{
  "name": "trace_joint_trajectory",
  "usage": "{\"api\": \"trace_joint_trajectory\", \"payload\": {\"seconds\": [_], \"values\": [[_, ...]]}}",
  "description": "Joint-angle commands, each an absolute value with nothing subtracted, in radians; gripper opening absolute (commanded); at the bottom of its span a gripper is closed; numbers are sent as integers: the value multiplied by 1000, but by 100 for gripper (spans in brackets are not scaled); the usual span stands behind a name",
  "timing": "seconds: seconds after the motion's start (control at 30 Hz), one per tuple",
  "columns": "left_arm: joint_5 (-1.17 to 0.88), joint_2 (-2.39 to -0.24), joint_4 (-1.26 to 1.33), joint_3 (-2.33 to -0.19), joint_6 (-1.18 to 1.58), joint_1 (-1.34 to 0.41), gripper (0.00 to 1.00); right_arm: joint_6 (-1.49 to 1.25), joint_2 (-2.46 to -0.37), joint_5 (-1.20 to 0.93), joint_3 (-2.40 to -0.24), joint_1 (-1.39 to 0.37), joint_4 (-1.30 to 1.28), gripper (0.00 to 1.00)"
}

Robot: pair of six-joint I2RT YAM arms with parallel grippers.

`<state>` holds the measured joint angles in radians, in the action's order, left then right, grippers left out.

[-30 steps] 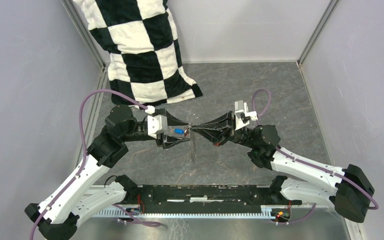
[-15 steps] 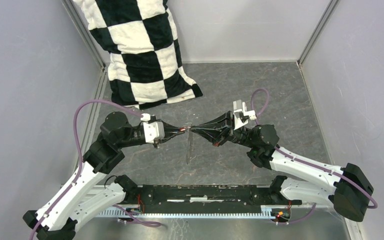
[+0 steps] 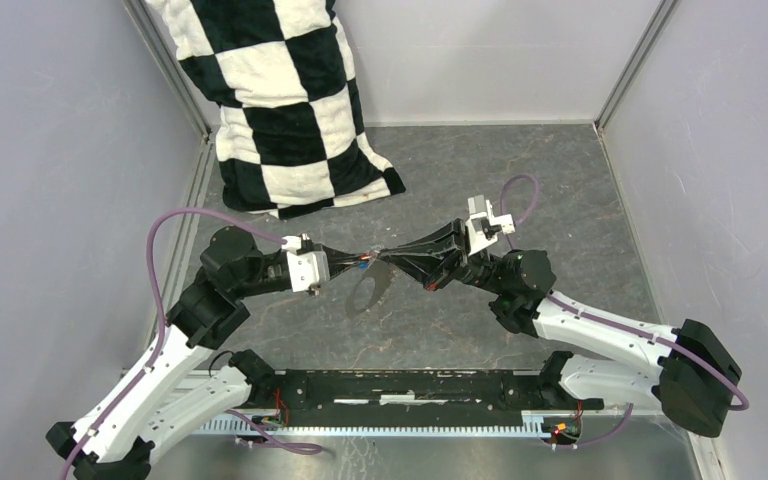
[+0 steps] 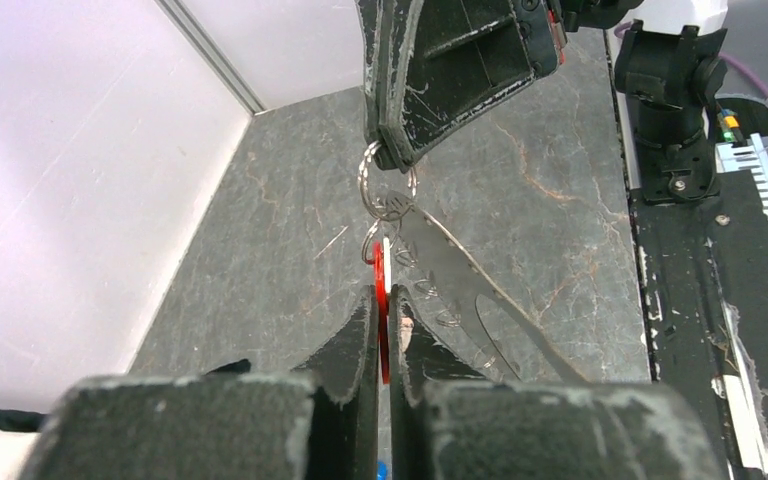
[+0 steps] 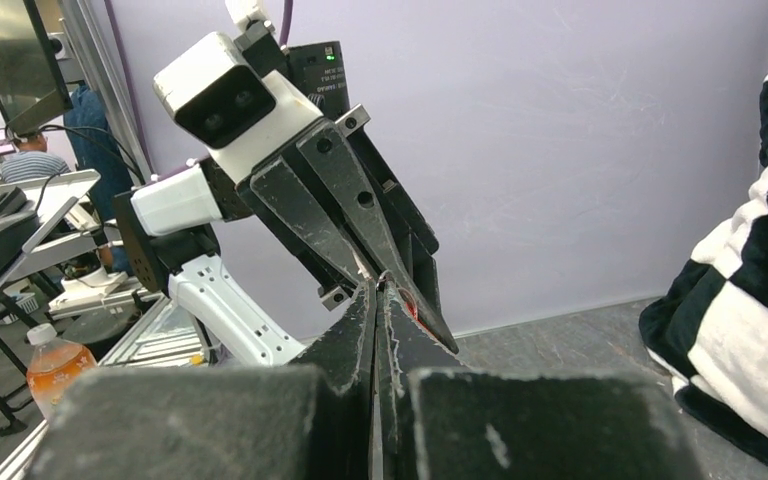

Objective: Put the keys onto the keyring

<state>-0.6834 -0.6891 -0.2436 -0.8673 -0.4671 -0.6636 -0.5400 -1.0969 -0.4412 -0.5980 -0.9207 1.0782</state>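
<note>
My left gripper point(image 3: 364, 262) point(image 4: 383, 292) is shut on the red key point(image 4: 382, 325), whose thin red head stands edge-on between the fingers. A speck of blue point(image 4: 385, 470) shows low in the same gap; what it belongs to I cannot tell. Tip to tip with it, my right gripper point(image 3: 386, 257) point(image 5: 376, 285) is shut on small wire loops point(image 4: 385, 190) at the top of the keyring. The keyring point(image 3: 372, 288) point(image 4: 450, 262), a large thin grey plate with an oval hole, hangs down from those loops above the floor. The red key's metal end reaches up toward the loops.
A black-and-white checkered pillow point(image 3: 280, 100) leans in the back left corner. Grey walls enclose the dark marbled floor point(image 3: 520, 180) on three sides. A black rail point(image 3: 400, 385) runs along the near edge between the arm bases.
The left gripper has closed from open onto the red key and drawn slightly left. The keyring has turned from edge-on to showing its face.
</note>
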Motion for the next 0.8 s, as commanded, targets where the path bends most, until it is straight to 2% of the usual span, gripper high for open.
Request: {"api": "trace_joint_trajectory", "payload": {"seconds": [0.0, 0.27, 0.4, 0.53, 0.6, 0.77], "values": [[-705, -673, -210, -845, -552, -669, 2, -568, -1100, -385, -611, -923, 1213, 0], [-741, -668, -201, -839, -625, -669, 3, -577, -1129, -336, -605, -934, 1238, 0], [-802, -653, -201, -823, -648, -669, 9, -579, -1134, -301, -589, -937, 1267, 0], [-847, -629, -202, -804, -661, -669, 24, -584, -1146, -301, -585, -942, 1295, 0], [-846, -631, -200, -820, -618, -669, 43, -585, -1150, -311, -576, -943, 1308, 0], [-794, -652, -235, -879, -527, -669, 56, -583, -1144, -359, -557, -943, 1341, 0]]}}
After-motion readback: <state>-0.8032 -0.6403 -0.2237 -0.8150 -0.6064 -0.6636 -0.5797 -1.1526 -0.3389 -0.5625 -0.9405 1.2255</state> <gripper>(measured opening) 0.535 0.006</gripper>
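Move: The keyring, pinched in the right fingertips, is roughly 3 cm to the right of the left hand point and about 1 cm higher, level fore and aft; the left fingers hold the red key tag at their tips. The grey plate hangs about 6 cm below and 2 cm back of the left hand, 1 cm to its right. The blue tag lies on the table, some 32 cm below, 9 cm ahead and 3 cm left. From the right hand, the keyring is about 1 cm left and 1 cm below. The red key tag, still pinched beside the keyring, is let go: the left hand first stays almost in place, rolling a few degrees, then spreads its fingers from shut to about half open while drawing back about 2 cm towards the base and turning slightly clockwise, some 10 degrees in all. The right fingers keep the ring pinched and drift about 1 cm forward. ##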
